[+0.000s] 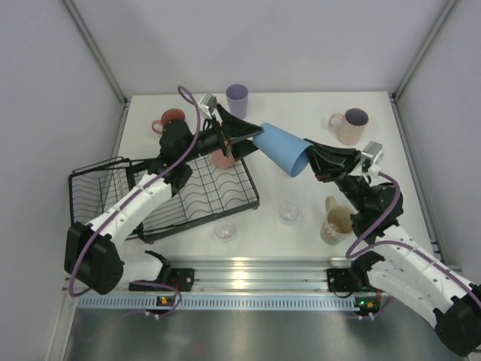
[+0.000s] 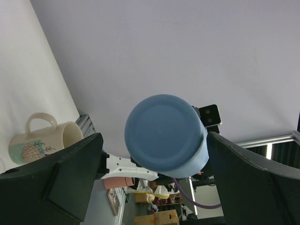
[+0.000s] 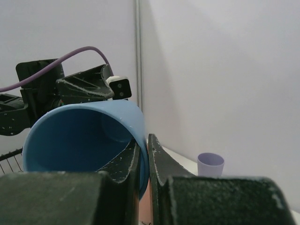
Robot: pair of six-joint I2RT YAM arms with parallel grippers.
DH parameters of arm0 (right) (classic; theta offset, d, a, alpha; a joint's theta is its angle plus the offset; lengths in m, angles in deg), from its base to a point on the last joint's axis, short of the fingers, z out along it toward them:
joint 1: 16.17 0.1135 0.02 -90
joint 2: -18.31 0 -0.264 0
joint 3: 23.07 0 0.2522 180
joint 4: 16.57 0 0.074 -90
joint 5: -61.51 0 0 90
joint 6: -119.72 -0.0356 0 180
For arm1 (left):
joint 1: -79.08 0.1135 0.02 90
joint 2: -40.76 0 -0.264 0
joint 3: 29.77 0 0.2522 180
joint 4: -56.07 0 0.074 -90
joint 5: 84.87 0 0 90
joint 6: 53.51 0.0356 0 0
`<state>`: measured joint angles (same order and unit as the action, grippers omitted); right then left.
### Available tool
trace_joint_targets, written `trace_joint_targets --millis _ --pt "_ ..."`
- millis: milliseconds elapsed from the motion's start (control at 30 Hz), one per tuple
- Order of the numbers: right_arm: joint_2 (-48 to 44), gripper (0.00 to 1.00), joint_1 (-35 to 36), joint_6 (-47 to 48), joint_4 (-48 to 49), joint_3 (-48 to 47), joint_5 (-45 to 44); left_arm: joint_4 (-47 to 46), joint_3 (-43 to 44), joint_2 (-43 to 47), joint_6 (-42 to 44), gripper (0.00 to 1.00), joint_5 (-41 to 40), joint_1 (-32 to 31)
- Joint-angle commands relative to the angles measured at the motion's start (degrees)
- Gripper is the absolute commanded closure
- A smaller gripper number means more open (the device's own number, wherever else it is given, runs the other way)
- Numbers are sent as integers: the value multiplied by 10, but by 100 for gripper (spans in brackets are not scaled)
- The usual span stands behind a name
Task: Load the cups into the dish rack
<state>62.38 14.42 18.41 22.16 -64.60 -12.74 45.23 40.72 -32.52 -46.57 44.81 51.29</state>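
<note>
A blue tumbler [image 1: 282,149] hangs on its side above the table, just right of the black wire dish rack [image 1: 161,214]. My right gripper [image 1: 310,156] is shut on its rim, one finger inside the cup [image 3: 79,140] and one outside. My left gripper [image 1: 254,135] is open, and the tumbler's base [image 2: 161,133] sits between its spread fingers [image 2: 70,173], which are not closed on it. A salmon-pink cup [image 1: 223,158] sits in the rack under the left gripper. A lavender cup [image 1: 237,98] stands at the back.
A pink mug [image 1: 171,120] stands behind the rack and another pink mug [image 1: 349,124] at the back right. A cream mug [image 1: 334,222] and two clear glasses [image 1: 225,230] [image 1: 289,214] stand near the front. The rack's taller basket end [image 1: 98,184] is on the left.
</note>
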Motion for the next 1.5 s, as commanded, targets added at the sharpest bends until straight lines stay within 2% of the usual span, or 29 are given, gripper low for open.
trace_joint_targets --millis 0,200,300,367,433,467,500,567,600,700,733,800,900,933,1033,1100,1133,1267,1400,1467 --pt "2 100 34 56 34 -21 -24 -71 6 1 -27 3 8 -9" --pt "29 100 77 108 34 -26 -54 -97 -16 2 -53 6 8 -15" --pt "46 100 96 146 32 -28 -68 -122 -37 4 -79 12 7 -15" --pt "54 100 112 155 32 -27 -85 -142 -46 4 -85 27 8 -15" --pt "57 100 118 154 17 -31 -98 -149 -50 6 -86 37 6 -15" --pt "56 99 119 154 10 -32 -99 -150 -54 9 -83 49 1 -15" --pt "54 98 121 152 -2 -30 -100 -151 -56 10 -80 55 0 -13" --pt "45 90 123 143 -13 -26 -109 -151 -62 13 -70 66 -1 -11" --pt "42 82 124 140 -21 -20 -109 -150 -64 16 -68 77 -3 -10" --pt "23 68 124 134 -39 -10 -121 -150 -70 16 -58 100 -1 -4" --pt "18 58 125 132 -68 -11 -128 -151 -72 16 -56 100 -1 -2" --pt "1 42 124 121 -109 -22 -135 -150 -71 14 -51 100 2 4" --pt "-21 33 124 83 -207 -32 -137 -131 -65 15 -32 100 9 10" --pt "-28 24 125 76 -225 -28 -123 -119 -57 16 -12 100 14 11" --pt "-68 7 124 40 -295 -17 -111 -43 -38 28 52 100 10 19" --pt "-82 5 124 21 -340 -14 -105 14 -26 37 98 100 0 22" --pt "-91 4 125 16 -352 -13 -101 96 -2 44 161 100 -26 25" --pt "-107 1 124 4 -380 -15 -98 283 64 59 322 100 -112 25" --pt "-119 1 124 10 -383 -15 -121 406 116 74 461 100 -210 24" --pt "-117 1 124 12 -383 -17 -134 453 131 81 497 100 -252 24"
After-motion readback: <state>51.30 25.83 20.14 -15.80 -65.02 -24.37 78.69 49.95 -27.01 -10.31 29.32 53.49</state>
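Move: The blue cup is held sideways between the hands. Its middle is about 9 cm to the left gripper's right and 3 cm back, at much the same height. The pink cup in the rack is some 8 cm left of that gripper, 4 cm ahead and 18 cm down; the purple cup is 23 cm ahead and 3 cm left, as low. From the right gripper, the blue cup's middle is about 7 cm left and 1 cm ahead, the left gripper's pads 16 cm left and 4 cm ahead. Keep the right fingers pinched on the blue cup's rim and feed its base about 3 cm leftward between the open left fingers; close the left gripper on the base, then open the right, drop it some 8 cm clear of the rim and tip its fingers down. Finally carry the cup with the left hand leftward and slightly forward, towards the rack, tipping its fingers down some 30 degrees. ##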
